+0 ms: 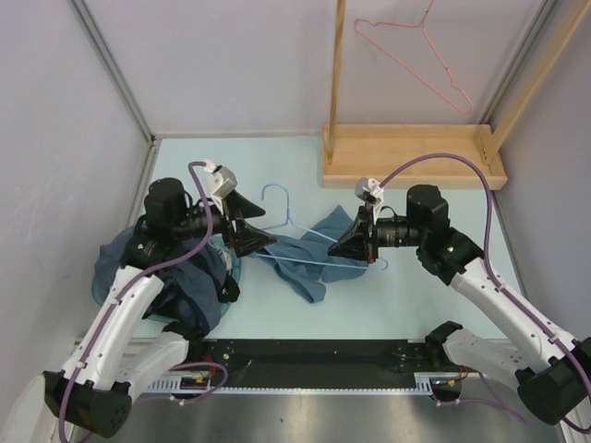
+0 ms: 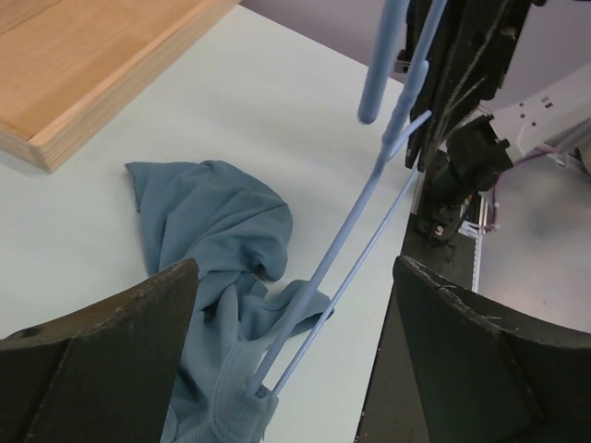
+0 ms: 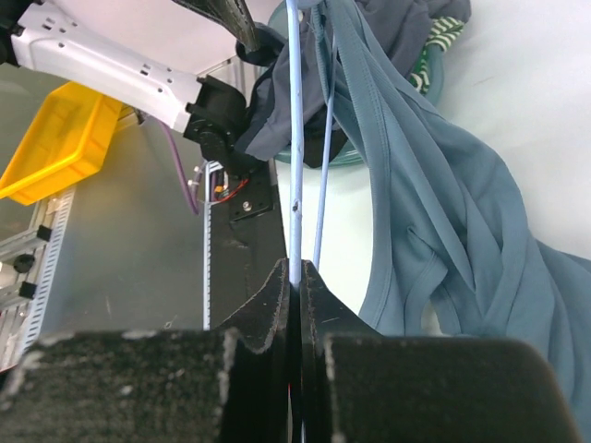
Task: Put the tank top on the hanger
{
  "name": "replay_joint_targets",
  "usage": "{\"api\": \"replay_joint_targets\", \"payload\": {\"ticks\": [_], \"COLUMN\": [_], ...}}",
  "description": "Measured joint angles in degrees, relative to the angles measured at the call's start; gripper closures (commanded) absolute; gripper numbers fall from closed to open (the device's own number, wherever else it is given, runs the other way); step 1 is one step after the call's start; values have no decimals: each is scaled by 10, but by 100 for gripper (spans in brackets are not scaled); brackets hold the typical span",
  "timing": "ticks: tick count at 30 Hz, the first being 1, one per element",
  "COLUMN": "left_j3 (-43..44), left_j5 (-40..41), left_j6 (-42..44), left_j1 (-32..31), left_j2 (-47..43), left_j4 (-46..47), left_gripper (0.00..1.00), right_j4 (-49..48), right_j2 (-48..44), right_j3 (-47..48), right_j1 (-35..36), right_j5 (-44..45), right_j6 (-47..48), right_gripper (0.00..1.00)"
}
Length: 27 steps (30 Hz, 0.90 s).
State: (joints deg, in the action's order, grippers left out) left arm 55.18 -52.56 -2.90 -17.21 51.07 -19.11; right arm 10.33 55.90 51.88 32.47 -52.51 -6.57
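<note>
The light-blue wire hanger [image 1: 288, 212] is held up above the middle of the table, hook toward the back. My right gripper [image 1: 343, 245] is shut on one of its wires, and the right wrist view shows the wire [image 3: 295, 185] pinched between the closed jaws [image 3: 297, 269]. The teal tank top [image 1: 309, 268] hangs from the hanger's left end. In the left wrist view the hanger's [image 2: 355, 221] end is tucked into a hem of the tank top [image 2: 212, 221]. My left gripper [image 2: 295, 277] stands open, its fingers [image 2: 111, 360] either side of the hanger end and cloth, gripping neither.
A wooden rack base [image 1: 411, 157] stands at the back right, with a pink hanger [image 1: 416, 51] hung above it. A dark navy heap of clothes [image 1: 199, 286] fills a teal basket under my left arm. A yellow bin [image 3: 55, 138] sits beyond the table's near edge.
</note>
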Motion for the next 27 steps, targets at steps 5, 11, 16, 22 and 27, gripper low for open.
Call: {"api": "replay_joint_targets", "payload": {"ticks": [5, 11, 16, 22, 27], "left_j3": [2, 2, -1, -14, -21], "left_j5": [-31, -58, -77, -80, -76], "left_j6": [6, 21, 38, 45, 44], "left_j1": [-16, -29, -33, -35, -36], "left_j2": [14, 28, 33, 32, 32], "left_j4": [6, 8, 11, 21, 22], "left_gripper": [28, 71, 100, 100, 100], "right_j4": [-5, -19, -21, -19, -25], "right_j2": [9, 21, 33, 47, 50], "right_j3": [0, 0, 0, 0, 3], "right_j1": [-10, -19, -29, -43, -71], "right_j5": [-23, -43, -57, -64, -43], "right_j6": [-3, -10, -12, -12, -20], "right_gripper": [100, 100, 100, 86, 22]}}
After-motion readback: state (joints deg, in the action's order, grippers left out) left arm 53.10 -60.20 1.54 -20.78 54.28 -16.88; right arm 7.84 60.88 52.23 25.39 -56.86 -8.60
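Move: Between the open fingers of the left hand runs the blue hanger's left shoulder, about 1 cm back and 1 cm right of the hand point. The hanger's neck is some 7 cm to the left hand's right and 1 cm forward. The tank top's middle is roughly 12 cm right of that hand, 2 cm back and 17 cm below. From the right hand, which still grips the other shoulder, the left shoulder lies about 17 cm left and 5 cm forward, near level. Closing fully on the hanger's left shoulder near the neck, the left hand eases back and right about 2 cm each, turns some 10 degrees clockwise and sinks a little, keeping its pinch. The right hand keeps its grip, drifts about 3 cm forward and 1 cm down, and at the very end parts its fingers around its side of the hanger. ##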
